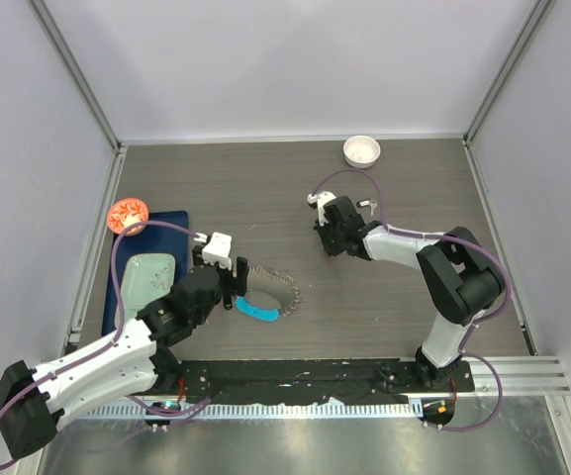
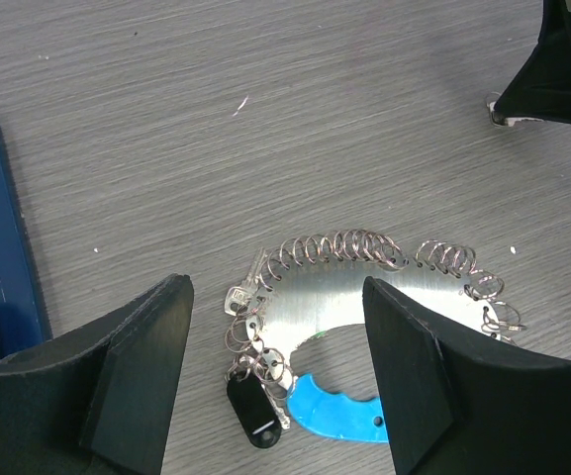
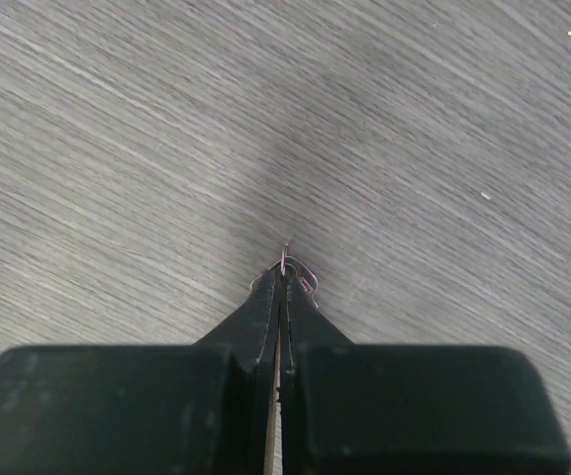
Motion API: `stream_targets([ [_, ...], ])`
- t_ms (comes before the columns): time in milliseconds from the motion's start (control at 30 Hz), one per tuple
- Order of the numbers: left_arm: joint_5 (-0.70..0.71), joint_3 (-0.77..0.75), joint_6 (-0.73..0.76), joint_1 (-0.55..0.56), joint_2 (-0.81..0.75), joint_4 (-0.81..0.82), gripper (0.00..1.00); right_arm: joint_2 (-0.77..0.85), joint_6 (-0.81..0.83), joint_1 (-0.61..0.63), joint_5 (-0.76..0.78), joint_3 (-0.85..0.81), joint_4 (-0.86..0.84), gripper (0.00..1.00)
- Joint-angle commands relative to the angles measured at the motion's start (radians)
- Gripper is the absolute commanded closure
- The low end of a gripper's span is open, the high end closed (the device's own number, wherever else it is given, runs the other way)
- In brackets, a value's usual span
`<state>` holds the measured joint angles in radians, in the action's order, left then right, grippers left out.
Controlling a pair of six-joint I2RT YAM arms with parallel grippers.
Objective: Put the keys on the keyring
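The keyring (image 2: 364, 292), a flat silver arc edged with wire loops and ending in a blue plastic segment (image 2: 339, 414), lies on the table. Small silver keys (image 2: 237, 297) and a black tag (image 2: 253, 411) hang from its left end. My left gripper (image 2: 275, 289) hovers open well above it, one finger on each side; the top view shows that gripper (image 1: 234, 287) at the left end of the keyring (image 1: 273, 293). Further right, my right gripper (image 1: 327, 245) is shut on a small key, whose thin wire loop (image 3: 287, 267) pokes out past the closed fingertips (image 3: 270, 297) just above the table.
A small white bowl (image 1: 361, 150) stands at the back right. At the left lies a dark blue mat (image 1: 169, 224) with a pale green tray (image 1: 148, 279) and an orange dish (image 1: 127, 213). A small silver item (image 1: 365, 204) lies beside the right arm's cable.
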<state>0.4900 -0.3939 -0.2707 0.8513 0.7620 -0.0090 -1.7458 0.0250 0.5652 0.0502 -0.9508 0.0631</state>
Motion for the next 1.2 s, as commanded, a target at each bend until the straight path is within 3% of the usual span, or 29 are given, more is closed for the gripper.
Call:
stream_targets([
  [0,0.022,0.003,0.018,-0.001,0.003,0.053,0.27,-0.02,0.004,-0.001,-0.036,-0.02,-0.023,0.96],
  [333,0.019,0.003,0.019,-0.001,0.007,0.053,0.27,-0.047,0.072,0.001,-0.213,-0.042,-0.045,0.95],
  [667,0.015,0.003,0.021,-0.003,0.002,0.055,0.27,-0.023,0.099,0.001,-0.222,-0.068,0.0,0.76],
  [767,0.015,0.004,0.021,-0.001,0.002,0.057,0.27,0.029,0.098,0.005,-0.217,-0.072,0.018,0.68],
  [967,0.015,0.003,0.019,-0.001,0.002,0.055,0.27,0.19,0.067,0.018,-0.21,-0.049,-0.012,0.42],
  [1067,0.016,0.001,0.016,-0.003,0.005,0.055,0.27,0.275,0.037,0.024,-0.26,0.0,-0.101,0.12],
  [1100,0.016,-0.002,0.016,-0.001,0.007,0.05,0.26,0.288,0.038,0.024,-0.286,0.007,-0.109,0.06],
  [1167,0.027,-0.006,0.001,-0.003,0.013,0.044,0.26,0.307,0.041,0.038,-0.342,0.026,-0.126,0.05],
])
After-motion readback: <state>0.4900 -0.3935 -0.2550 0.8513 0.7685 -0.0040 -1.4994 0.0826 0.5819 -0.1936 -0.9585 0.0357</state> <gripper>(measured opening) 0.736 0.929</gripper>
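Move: Down at the table top, the right hand's nearly shut fingertips are on the loose key, so it lies practically at the hand point. From there the keyring is about 13 cm to the left and 10 cm back, and the key with the black tag some 11 cm ahead and 8 cm to the right. For the idle left hand, the loose key is roughly 10 cm ahead, 22 cm to the right and 11 cm below. Sliding left along the table with its fingers still nearly shut, the right hand drags the loose key about 3.5 cm, keyring side, while turning some 10 degrees counter-clockwise. There it spreads its fingers wide, lets go, and rises quickly about 11 cm, tilting up slightly and drifting a little farther left. ##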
